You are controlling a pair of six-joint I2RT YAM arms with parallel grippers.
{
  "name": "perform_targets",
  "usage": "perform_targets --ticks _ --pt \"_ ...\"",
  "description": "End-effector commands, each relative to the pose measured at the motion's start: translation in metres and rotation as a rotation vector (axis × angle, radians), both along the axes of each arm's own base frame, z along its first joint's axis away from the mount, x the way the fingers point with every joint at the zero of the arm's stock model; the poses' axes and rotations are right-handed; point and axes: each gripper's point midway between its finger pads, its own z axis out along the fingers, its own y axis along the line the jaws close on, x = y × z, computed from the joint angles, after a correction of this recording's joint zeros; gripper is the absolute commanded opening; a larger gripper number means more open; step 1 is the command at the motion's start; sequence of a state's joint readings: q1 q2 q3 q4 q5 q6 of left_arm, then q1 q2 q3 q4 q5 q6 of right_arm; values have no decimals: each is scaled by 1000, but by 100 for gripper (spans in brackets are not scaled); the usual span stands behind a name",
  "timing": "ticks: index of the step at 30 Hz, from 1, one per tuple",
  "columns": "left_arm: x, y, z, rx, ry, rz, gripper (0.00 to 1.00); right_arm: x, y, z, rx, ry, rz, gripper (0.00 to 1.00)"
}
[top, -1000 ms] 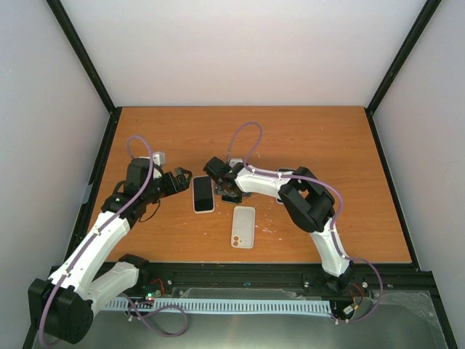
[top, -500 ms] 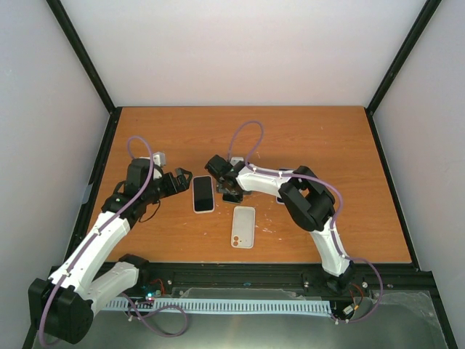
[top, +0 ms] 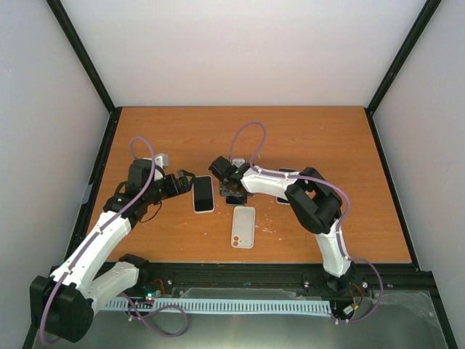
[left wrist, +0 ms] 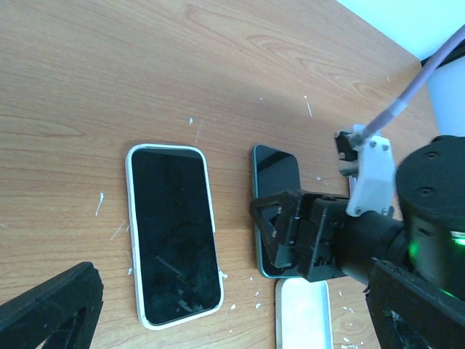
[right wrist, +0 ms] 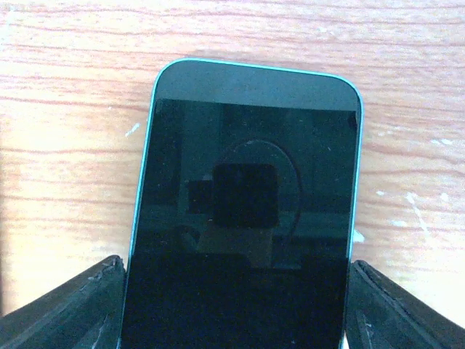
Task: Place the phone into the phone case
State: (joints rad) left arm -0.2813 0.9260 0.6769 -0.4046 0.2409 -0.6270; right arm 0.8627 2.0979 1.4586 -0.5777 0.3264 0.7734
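Note:
A dark phone (right wrist: 247, 145) with a teal rim lies screen-up on the wooden table (top: 312, 138). My right gripper (right wrist: 232, 280) stands over its near end, with a finger against each long edge. The left wrist view shows that right gripper (left wrist: 309, 233) covering the lower half of the phone (left wrist: 277, 171). The empty white phone case (top: 243, 227) lies flat just in front of it; its top end (left wrist: 304, 320) shows below the gripper. My left gripper (top: 183, 183) hangs open and holds nothing, left of a white-rimmed phone.
A second phone (top: 203, 194) with a white rim lies screen-up between the two grippers, also seen as the white-rimmed phone (left wrist: 174, 233) beside the teal one. A small flat object (top: 285, 174) sits partly hidden under the right arm. White flecks dot the wood.
The right gripper has slid a little to the right along the teal phone and its fingers have closed in on the phone's edges. The left arm has barely moved.

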Motion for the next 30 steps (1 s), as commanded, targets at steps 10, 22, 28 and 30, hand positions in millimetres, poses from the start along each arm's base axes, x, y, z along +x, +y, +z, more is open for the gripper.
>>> perform_targets --ticks 10,22,28,30 --pt "1 -14 -14 -47 25 -68 100 -31 -22 66 93 -42 9 64" --pt "-5 -19 -26 -77 58 -93 100 -113 -10 45 114 48 56 64" --pt "-8 -20 -26 -90 52 -101 100 -138 -14 35 80 49 43 64" --pt "-10 -21 -26 -93 53 -105 99 -143 -18 34 53 44 36 64"
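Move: The dark phone is already pinched in the right gripper, and the empty white phone case lies about 14 cm back and 3 cm to the right of that hand, a centimetre or so lower. The white-cased phone lies some 12 cm to that hand's left and 1 cm back; the lilac-cased phone is about 20 cm right and 2 cm ahead. From the open left gripper the empty case is roughly 9 cm back, 21 cm right and 16 cm below. Keep the right gripper's grip on the dark phone by its long sides and lift it about 6 cm, easing back and slightly right. Then sweep it back towards you, sinking again, to bring it over the empty white case, some 14 cm back in all. Meanwhile lower the left gripper about 4 cm and ease it right, fingers wide open. ##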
